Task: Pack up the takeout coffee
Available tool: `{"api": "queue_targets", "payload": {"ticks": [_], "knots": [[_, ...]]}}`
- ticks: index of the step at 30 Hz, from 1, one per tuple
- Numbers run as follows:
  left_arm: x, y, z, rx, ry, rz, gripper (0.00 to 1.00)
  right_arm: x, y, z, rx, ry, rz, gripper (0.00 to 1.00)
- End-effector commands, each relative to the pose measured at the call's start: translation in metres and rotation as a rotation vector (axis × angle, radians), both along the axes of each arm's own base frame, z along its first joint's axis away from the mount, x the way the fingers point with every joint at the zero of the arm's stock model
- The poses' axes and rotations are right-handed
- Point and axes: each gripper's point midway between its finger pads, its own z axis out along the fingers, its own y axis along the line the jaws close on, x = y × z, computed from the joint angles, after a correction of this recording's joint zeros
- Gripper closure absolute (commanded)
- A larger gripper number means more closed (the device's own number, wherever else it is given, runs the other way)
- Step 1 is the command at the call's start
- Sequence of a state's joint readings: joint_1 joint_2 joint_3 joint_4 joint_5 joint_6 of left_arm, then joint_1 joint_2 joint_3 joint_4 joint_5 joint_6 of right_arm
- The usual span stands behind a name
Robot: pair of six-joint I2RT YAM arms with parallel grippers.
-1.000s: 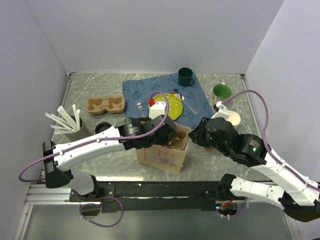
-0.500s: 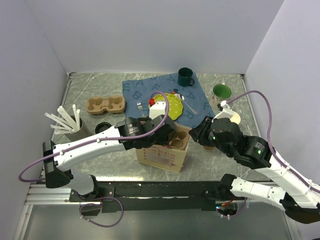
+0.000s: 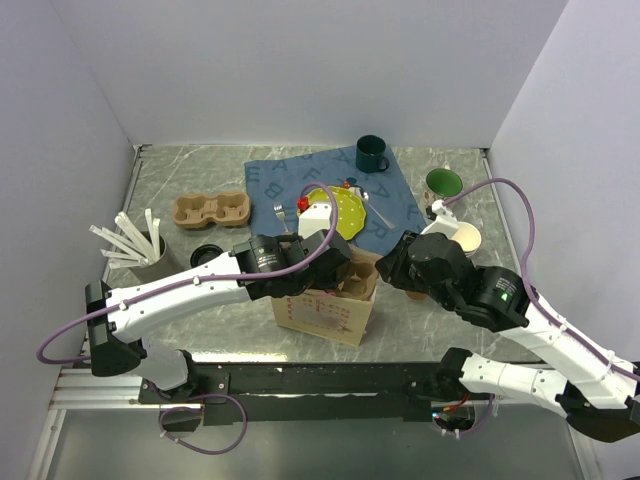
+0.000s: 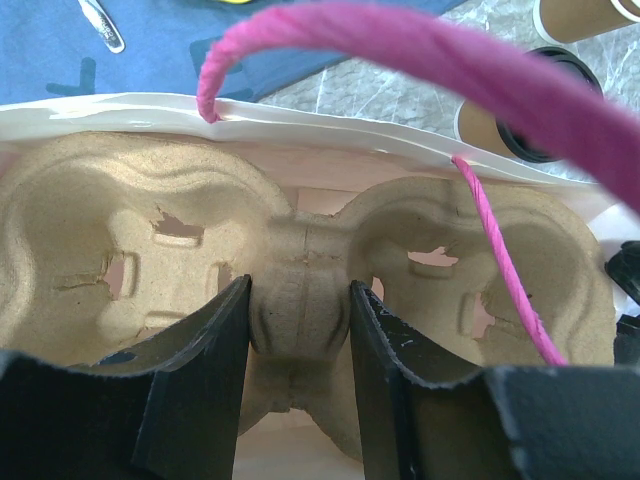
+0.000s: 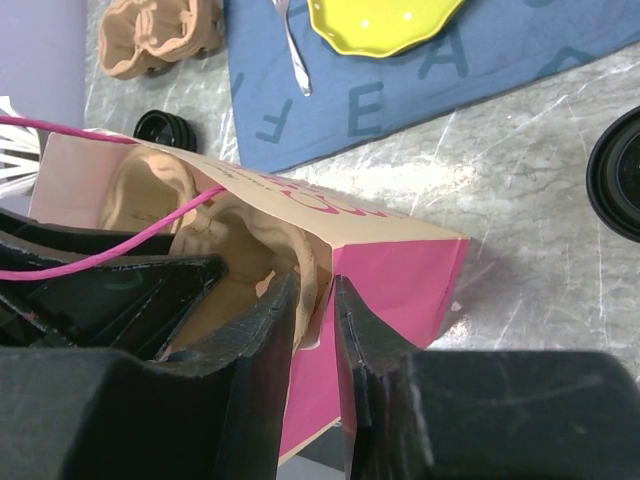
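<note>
A pink and white paper bag [image 3: 320, 315] stands at the table's near centre. A pulp cup carrier [image 3: 358, 280] sits in its open top. My left gripper [image 4: 300, 300] is shut on the carrier's [image 4: 130, 230] middle bridge, below the bag's pink handle [image 4: 450, 50]. My right gripper [image 5: 315, 290] is shut on the bag's [image 5: 400, 270] right wall, with one finger inside against the carrier's rim [image 5: 250, 240] and one outside. The takeout coffee [image 4: 490, 125], a kraft cup with a black lid, stands just right of the bag. Its lid [image 5: 620, 185] shows at the right wrist view's edge. My right arm hides it from above.
A second pulp carrier [image 3: 210, 209], a loose black lid [image 3: 207, 254] and a cup of stirrers [image 3: 150, 255] are on the left. Behind the bag lie a blue cloth [image 3: 290, 180] with a yellow plate [image 3: 340, 210], and two green mugs [image 3: 371, 153] [image 3: 443, 182]. Tan cups [image 3: 462, 237] stand on the right.
My right arm has shifted slightly beside the bag's right wall and come back. The left arm, the carrier and the bag have not moved.
</note>
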State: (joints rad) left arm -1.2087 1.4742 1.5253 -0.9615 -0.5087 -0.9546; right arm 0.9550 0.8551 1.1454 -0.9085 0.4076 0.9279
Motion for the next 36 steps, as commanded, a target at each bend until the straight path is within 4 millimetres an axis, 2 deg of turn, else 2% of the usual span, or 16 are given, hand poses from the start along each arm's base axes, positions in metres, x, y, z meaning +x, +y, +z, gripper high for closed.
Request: {"api": "queue_targets", "payload": {"ticks": [1,9,13,16,22,26,29,36], "knots": [[-0.003,0.002,0.009,-0.034,-0.010,-0.006,0.91,0.007,-0.007,0.010,0.001,-0.018,-0.059,0.71],[-0.003,0.001,0.009,-0.028,-0.009,-0.007,0.91,0.008,-0.013,0.002,-0.035,-0.003,-0.087,0.72],[-0.002,0.003,0.010,-0.027,-0.014,0.004,0.91,0.008,-0.013,-0.001,-0.051,0.003,-0.089,0.92],[-0.001,0.005,0.010,-0.022,-0.018,0.012,0.92,0.009,-0.016,-0.002,-0.062,-0.001,-0.090,1.00],[0.000,0.010,0.009,-0.013,-0.016,0.035,0.92,0.009,-0.020,-0.006,-0.093,-0.004,-0.096,1.00],[0.001,0.021,0.004,0.044,-0.013,0.069,0.93,0.009,-0.025,0.000,-0.113,-0.028,-0.086,1.00],[0.002,0.021,0.002,0.048,-0.009,0.072,0.93,0.009,-0.026,0.006,-0.110,-0.065,-0.064,1.00],[0.004,0.015,0.007,0.033,-0.015,0.065,0.92,0.005,-0.027,0.002,-0.113,-0.064,-0.038,1.00]]}}
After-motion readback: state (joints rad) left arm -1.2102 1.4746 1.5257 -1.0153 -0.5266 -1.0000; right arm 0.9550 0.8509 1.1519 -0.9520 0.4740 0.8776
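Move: The upper right rim of the paper bag stands practically at the right hand, between its open fingertips, about 1 cm ahead and 1 cm below. The cup carrier is some 10 cm to the right hand's left, 2 cm back and 3 cm lower; the lidded cup is about 10 cm to its right, 5 cm ahead and 11 cm below. The left hand grips that carrier over the bag, whose middle is roughly 9 cm straight beneath it. The bag's upper right rim is pinched between the right fingertips, which sink about 1 cm and close fully from a part-open gap, then draw the paper roughly 1 cm to the right, away from the carrier, rising slightly as the hand rolls about 5 degrees. The left hand keeps its hold on the carrier and at first stays still, then eases about 1 cm left and slightly down. ##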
